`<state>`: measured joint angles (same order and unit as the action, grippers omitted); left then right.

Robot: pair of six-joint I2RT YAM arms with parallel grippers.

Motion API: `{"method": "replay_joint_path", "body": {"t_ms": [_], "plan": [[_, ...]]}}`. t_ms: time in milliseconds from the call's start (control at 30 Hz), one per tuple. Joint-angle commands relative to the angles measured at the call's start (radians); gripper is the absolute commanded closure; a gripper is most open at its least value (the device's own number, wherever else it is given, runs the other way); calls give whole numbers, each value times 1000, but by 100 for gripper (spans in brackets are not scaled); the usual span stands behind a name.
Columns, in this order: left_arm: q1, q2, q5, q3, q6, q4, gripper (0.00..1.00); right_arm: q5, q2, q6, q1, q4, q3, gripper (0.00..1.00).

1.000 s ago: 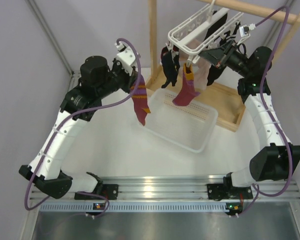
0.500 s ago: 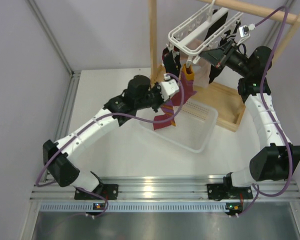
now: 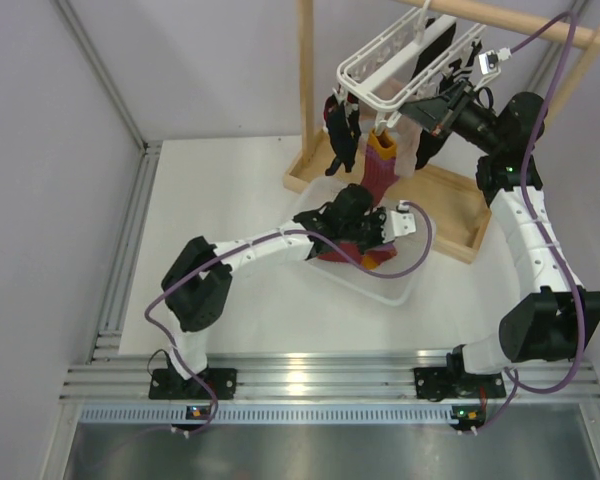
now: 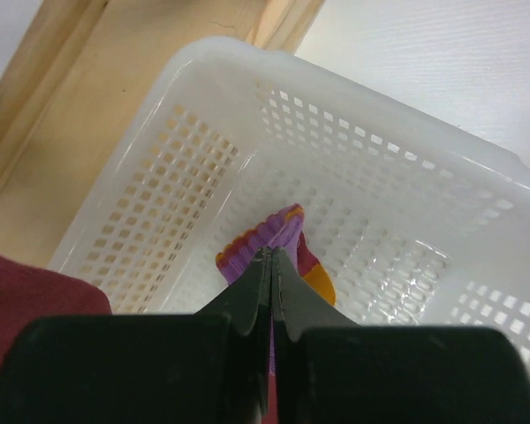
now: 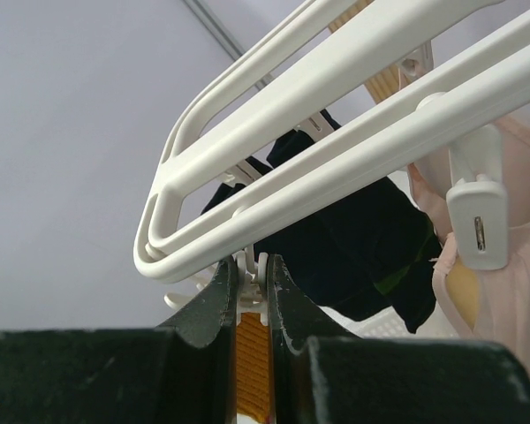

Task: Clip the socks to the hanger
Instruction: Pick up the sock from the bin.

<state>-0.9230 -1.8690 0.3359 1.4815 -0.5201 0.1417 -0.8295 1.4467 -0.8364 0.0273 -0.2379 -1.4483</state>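
My left gripper (image 4: 271,256) is shut on a maroon-purple sock (image 4: 287,231) with an orange tip, and the sock's free end hangs down into the white basket (image 4: 336,79). From above, that gripper (image 3: 368,238) and its sock (image 3: 352,250) sit over the basket below the white hanger (image 3: 390,70). My right gripper (image 5: 250,269) is shut on a hanger peg (image 5: 253,284), with an orange sock cuff (image 5: 252,362) just beneath it. That second maroon sock (image 3: 380,170) hangs from the hanger (image 5: 336,88). Dark socks (image 3: 338,130) are clipped beside it.
The hanger hangs from a wooden rack (image 3: 305,90) whose base tray (image 3: 450,195) lies behind the basket (image 3: 405,285). A pale pink garment (image 5: 499,309) hangs at the right. Maroon fabric (image 4: 26,296) shows at the left wrist view's lower left.
The left arm has swung from the left side across to the basket, carrying the maroon sock down under the hanger. The right arm has stayed at the peg.
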Motion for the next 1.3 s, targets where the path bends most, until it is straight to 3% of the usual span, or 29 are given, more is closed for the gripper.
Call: {"method": "replay_joint_path", "body": {"t_ms": [0, 100, 233, 267, 300, 400, 633, 833, 1000, 1267], "plan": [[-11, -53, 71, 86, -17, -117, 98, -13, 0, 19, -9, -15, -32, 100], [-33, -111, 75, 134, -15, -134, 92, -14, 9, -7, -10, -40, -26, 100], [-45, -186, -12, 207, 17, -241, 91, -14, 17, -26, -9, -67, -18, 100], [-45, -211, -32, 220, 20, -252, 84, -16, 17, -23, -10, -70, -17, 100], [-45, -220, -46, 232, 25, -254, 66, -16, 18, -21, -9, -69, -17, 100], [-45, -210, -61, 225, 41, -243, 47, -17, 18, -21, -9, -69, -20, 100], [-31, -64, -87, 36, 176, -291, 48, -17, 18, -24, -9, -67, -26, 100], [35, -64, -72, 31, 255, -78, 50, -19, 20, -24, -12, -61, -35, 100], [81, -148, -9, 118, 100, 180, 49, -19, 26, -20, -12, -57, -37, 100], [87, -271, -86, 187, -73, 320, 48, -16, 29, -10, -13, -44, -37, 100]]}}
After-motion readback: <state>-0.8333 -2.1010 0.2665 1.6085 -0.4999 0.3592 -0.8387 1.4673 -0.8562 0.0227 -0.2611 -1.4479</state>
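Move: Over the bin, the left hand's shut fingertips are at the purple cuff of the maroon sock, whose middle lies about 7 cm left, 2 cm forward and 10 cm below them. The bin's middle is some 7 cm forward and 6 cm left. The clipped maroon sock hangs about 9 cm forward and 2 cm left, 14 cm higher. From the right hand, the bin sock lies about 11 cm back, 9 cm left and 37 cm below. Letting go of the sock's cuff, the left hand opens its fingers about halfway as it slides some 7 cm right. Then it turns back left by about 11 cm, easing forward and dropping to some 10 cm below its starting height, fingers tipping about 20 degrees further down to straddle the sock beside its orange heel. ##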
